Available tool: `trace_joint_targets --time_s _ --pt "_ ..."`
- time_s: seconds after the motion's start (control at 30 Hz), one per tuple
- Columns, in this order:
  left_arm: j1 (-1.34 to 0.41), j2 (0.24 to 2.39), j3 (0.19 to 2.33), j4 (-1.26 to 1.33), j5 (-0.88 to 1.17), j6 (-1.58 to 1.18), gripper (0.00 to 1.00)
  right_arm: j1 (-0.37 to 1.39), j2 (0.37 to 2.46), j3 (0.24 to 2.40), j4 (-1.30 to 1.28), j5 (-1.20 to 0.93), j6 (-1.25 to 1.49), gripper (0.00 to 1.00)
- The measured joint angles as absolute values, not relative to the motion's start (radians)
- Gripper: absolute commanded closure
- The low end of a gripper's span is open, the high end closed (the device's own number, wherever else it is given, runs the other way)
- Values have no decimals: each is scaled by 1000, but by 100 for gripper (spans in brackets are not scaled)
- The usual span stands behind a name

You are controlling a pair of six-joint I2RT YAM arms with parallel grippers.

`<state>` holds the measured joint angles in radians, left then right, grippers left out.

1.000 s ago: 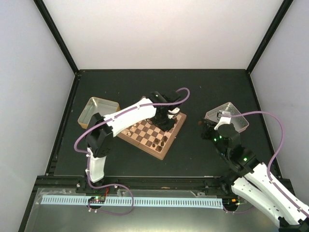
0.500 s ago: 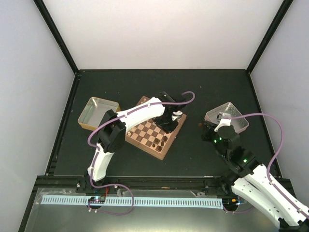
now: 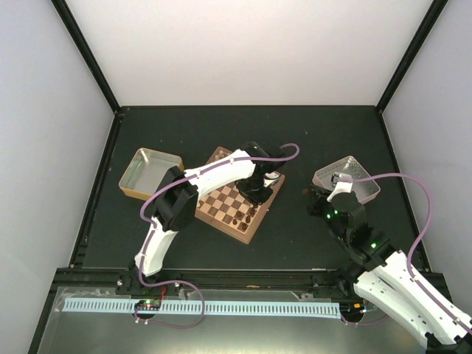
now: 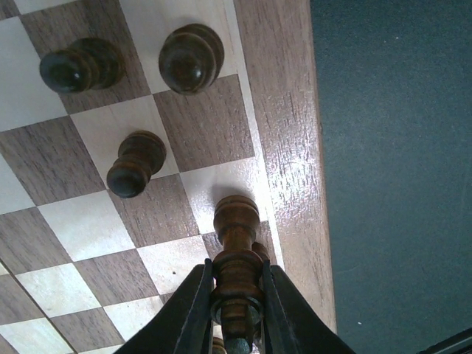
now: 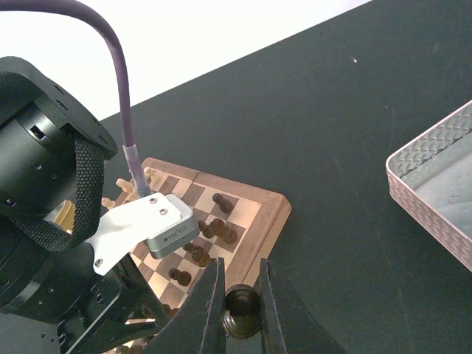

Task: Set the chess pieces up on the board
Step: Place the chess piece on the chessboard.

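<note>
The board (image 3: pixel 221 204) lies tilted at mid-table, with several dark chess pieces (image 3: pixel 242 218) along its near right side. My left gripper (image 4: pixel 236 276) is shut on a dark brown piece (image 4: pixel 236 219) and holds it just above a square by the board's tan rim (image 4: pixel 284 147). Three more dark pieces (image 4: pixel 135 163) stand on squares nearby. In the top view that gripper (image 3: pixel 259 193) hangs over the board's right corner. My right gripper (image 5: pixel 242 279) is shut on another dark piece (image 5: pixel 243 313), above the dark table right of the board (image 5: pixel 274 209). Pale pieces (image 5: pixel 125 186) stand along the far side.
A gold metal tray (image 3: pixel 150 172) sits left of the board, and a silver tray (image 3: pixel 346 177) lies at the right, close to my right wrist. In the right wrist view the left arm's wrist and camera block (image 5: pixel 151 225) hang low over the board.
My left arm has moved down, lowering its dark piece toward the board's right corner. The right arm has hardly moved and keeps its piece.
</note>
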<state>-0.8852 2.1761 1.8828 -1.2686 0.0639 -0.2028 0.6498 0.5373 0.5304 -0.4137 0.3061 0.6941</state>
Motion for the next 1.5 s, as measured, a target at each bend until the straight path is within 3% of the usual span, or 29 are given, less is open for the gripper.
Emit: trace_joint_targets --time_s 0.8,1.2,1.5 --pt "-871 2096 1888 -1232 67 -222 51 650 544 530 -412 274 704 97" --pt "-810 1425 1439 -923 -53 -327 39 665 788 533 -304 182 635 97" --pt "-787 934 1021 -710 -289 -364 20 802 1092 599 -162 244 553 97"
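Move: My left hand holds the king down on its light back-row square, which lies straight below, about 4 cm under the finger pads. A dark pawn stands about 4 cm ahead and 1 cm left; a dark back-row piece stands 5 cm ahead and 3 cm right. My right hand, holding another dark piece, has the empty dark square just beyond the king some 6 cm ahead, 14 cm left and 17 cm below. My left fingers open and let go of the king where it stands. After half a second the hand climbs away about 20 cm and swings some 16 cm left across the board, fingers tipping up to point forward and rightward while opening wide. Then my right hand, keeping its grip, brings its piece about 10 cm left, 7 cm down and slightly forward towards the board's right edge, turning a little counter-clockwise. ##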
